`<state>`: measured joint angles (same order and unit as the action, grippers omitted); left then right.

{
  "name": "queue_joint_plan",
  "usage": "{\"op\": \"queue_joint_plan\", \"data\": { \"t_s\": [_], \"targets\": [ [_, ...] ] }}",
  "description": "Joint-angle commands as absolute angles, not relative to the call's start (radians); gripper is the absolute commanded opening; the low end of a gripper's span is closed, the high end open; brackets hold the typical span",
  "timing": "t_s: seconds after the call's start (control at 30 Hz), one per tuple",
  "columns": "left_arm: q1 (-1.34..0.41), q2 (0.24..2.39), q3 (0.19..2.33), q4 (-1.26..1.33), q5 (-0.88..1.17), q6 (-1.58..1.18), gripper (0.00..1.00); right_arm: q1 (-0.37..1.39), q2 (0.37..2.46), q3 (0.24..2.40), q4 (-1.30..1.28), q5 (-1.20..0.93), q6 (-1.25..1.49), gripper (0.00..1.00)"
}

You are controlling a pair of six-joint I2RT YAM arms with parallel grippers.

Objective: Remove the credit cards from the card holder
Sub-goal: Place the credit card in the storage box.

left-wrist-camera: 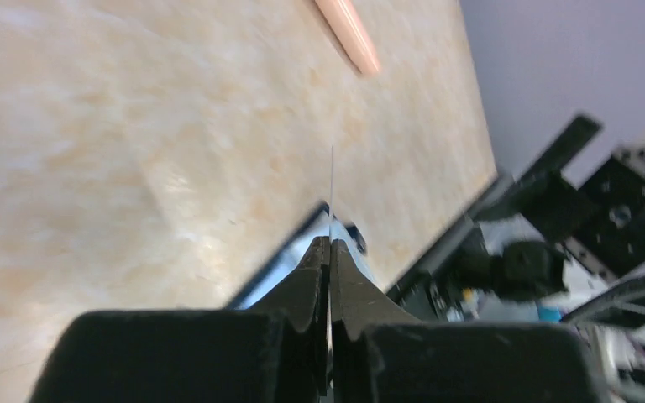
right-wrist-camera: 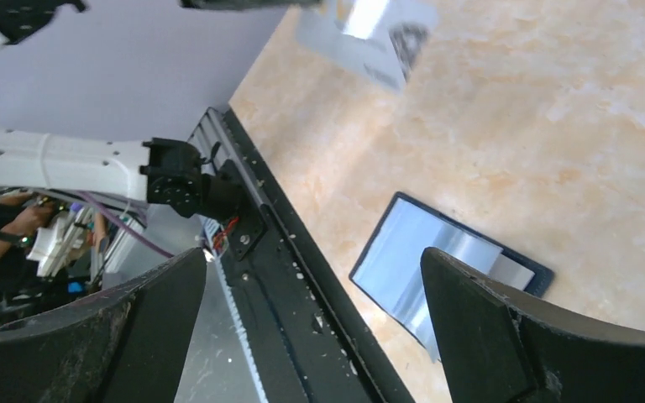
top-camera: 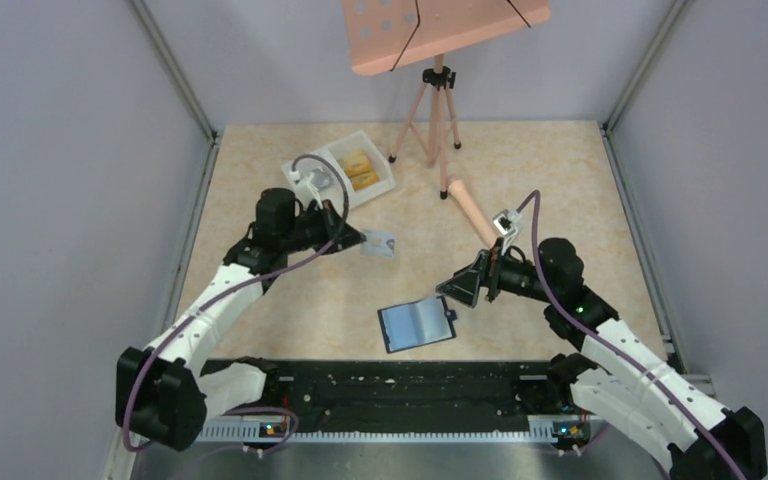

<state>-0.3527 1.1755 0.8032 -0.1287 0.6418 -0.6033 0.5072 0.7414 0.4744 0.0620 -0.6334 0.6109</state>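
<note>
The card holder (top-camera: 417, 323) lies open and flat on the table near the front, a blue wallet with pale striped slots. My left gripper (top-camera: 353, 240) is shut on a grey-silver credit card (top-camera: 380, 244), held above the table between the wallet and the tray. In the left wrist view that card (left-wrist-camera: 332, 189) shows edge-on as a thin line between the closed fingers (left-wrist-camera: 330, 243), with the card holder (left-wrist-camera: 279, 270) behind them. My right gripper (top-camera: 470, 285) stands wide open just above and right of the wallet. Its wrist view shows nothing between the fingers (right-wrist-camera: 312, 252), the card holder (right-wrist-camera: 437, 256) below, and the held card (right-wrist-camera: 369, 34) at the top.
A white two-compartment tray (top-camera: 312, 172) at the back left holds yellow-orange cards (top-camera: 358, 168). A pink tripod stand (top-camera: 432, 110) stands at the back centre. A pink cylinder (top-camera: 470, 212) lies near the right arm. The black base rail (top-camera: 400, 385) runs along the front edge.
</note>
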Motion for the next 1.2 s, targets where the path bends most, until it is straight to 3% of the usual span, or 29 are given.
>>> {"op": "queue_joint_plan", "data": {
  "t_s": [0.0, 0.13, 0.5, 0.8, 1.17],
  "targets": [
    [-0.296, 1.07, 0.871, -0.216, 0.245, -0.62, 0.0, 0.499, 0.729, 0.483, -0.046, -0.548, 0.561, 0.99],
    [-0.192, 1.101, 0.94, -0.278, 0.129, -0.626, 0.0, 0.499, 0.716, 0.469, -0.062, -0.533, 0.553, 0.99],
    [0.091, 1.505, 1.199, -0.225, 0.404, -0.662, 0.0, 0.5, 0.729, 0.448, -0.048, -0.534, 0.552, 0.99],
    [0.149, 1.838, 1.435, -0.194, 0.514, -0.704, 0.0, 0.499, 0.78, 0.453, -0.035, -0.511, 0.546, 0.99],
    [0.148, 1.973, 1.535, -0.172, 0.488, -0.722, 0.0, 0.5, 0.871, 0.479, -0.02, -0.499, 0.531, 0.99]
  ]
}}
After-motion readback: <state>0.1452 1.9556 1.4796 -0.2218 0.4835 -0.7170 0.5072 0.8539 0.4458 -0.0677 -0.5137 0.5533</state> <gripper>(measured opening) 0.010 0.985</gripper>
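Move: The left fingers already hold a silver card. The storage box's left compartment, where silver cards lie, is about 26 cm ahead of this hand, 15 cm to its left and 16 cm below; the yellow cards lie some 30 cm ahead and 4 cm left. The card holder lies about 13 cm back and 11 cm right of the left hand. From the empty right hand, the holder is about 4 cm back, 6 cm left and 18 cm below. Keeping its pinch on the silver card, the left hand swings quickly forward and left, about 25 and 20 cm, to the storage box's left compartment, rising 3 cm before sinking to some 6 cm lower. It turns about 40 degrees counter-clockwise early on, then tips fingers down, slowing over the box. The right hand, wide open, sinks about 7 cm towards the card holder. ##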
